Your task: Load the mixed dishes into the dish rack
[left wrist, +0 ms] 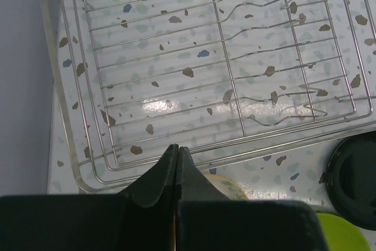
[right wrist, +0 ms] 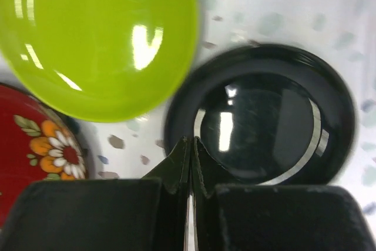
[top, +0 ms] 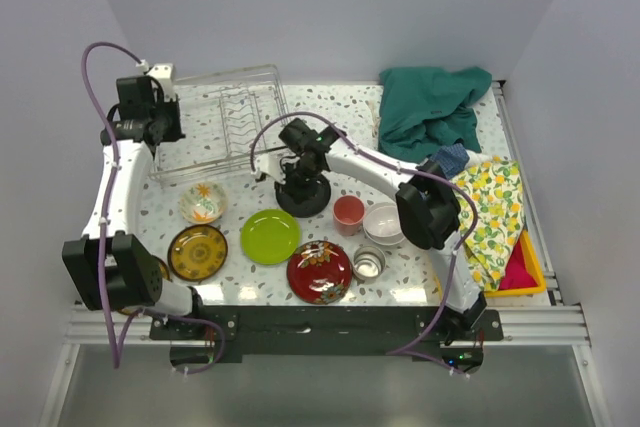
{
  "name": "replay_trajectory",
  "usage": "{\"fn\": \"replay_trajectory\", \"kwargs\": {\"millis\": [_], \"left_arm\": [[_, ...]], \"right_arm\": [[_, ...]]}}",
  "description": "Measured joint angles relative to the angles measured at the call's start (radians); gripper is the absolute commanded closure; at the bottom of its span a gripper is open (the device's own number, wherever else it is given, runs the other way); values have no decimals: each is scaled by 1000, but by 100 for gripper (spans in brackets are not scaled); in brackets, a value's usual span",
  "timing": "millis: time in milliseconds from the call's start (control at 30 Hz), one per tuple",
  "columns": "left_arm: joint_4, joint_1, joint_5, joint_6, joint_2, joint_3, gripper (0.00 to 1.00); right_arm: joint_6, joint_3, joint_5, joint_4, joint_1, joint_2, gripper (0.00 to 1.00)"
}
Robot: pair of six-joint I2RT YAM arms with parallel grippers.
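Note:
The wire dish rack stands empty at the back left. My left gripper hovers shut and empty over its near edge. My right gripper is shut, its tips pinching the rim of the black plate. On the table lie a lime-green plate, a red floral plate, a brown-gold plate, a floral bowl, a salmon-pink cup, a white bowl and a steel cup.
A green cloth is heaped at the back right, with a blue cloth beside it. A yellow-patterned cloth drapes over a yellow tray at the right edge. Grey walls enclose the table.

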Motion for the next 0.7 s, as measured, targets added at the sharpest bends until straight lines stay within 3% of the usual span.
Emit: {"fn": "replay_trajectory", "kwargs": {"millis": [300, 700], "left_arm": [[-3, 12, -8, -23, -119, 0, 100], [-31, 13, 9, -45, -205, 0, 100]], "right_arm": [[-29, -131, -50, 19, 118, -2, 100], [30, -56, -66, 109, 233, 87, 100]]}}
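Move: The green plate's middle lies some 9 cm back and 8 cm to the left of the right hand, about 8 cm below it. On the same tabletop, the black plate is about 3 cm ahead, the red plate some 17 cm back and 4 cm to the right, and the pink cup about 4 cm back and 11 cm to the right. From the left hand the green plate lies roughly 19 cm back, 23 cm to the right and 23 cm lower. The right hand, empty with its fingers still shut, leaves the black plate and sweeps about 10 cm back, then increasingly to its left (7 cm in all), sinking some 5 cm and turning about 15 degrees counter-clockwise until it hangs low over the green plate. The left hand, also empty and shut, rises about 7 cm from the rack while drawing back half as far, its fingertips tipping up slightly. ##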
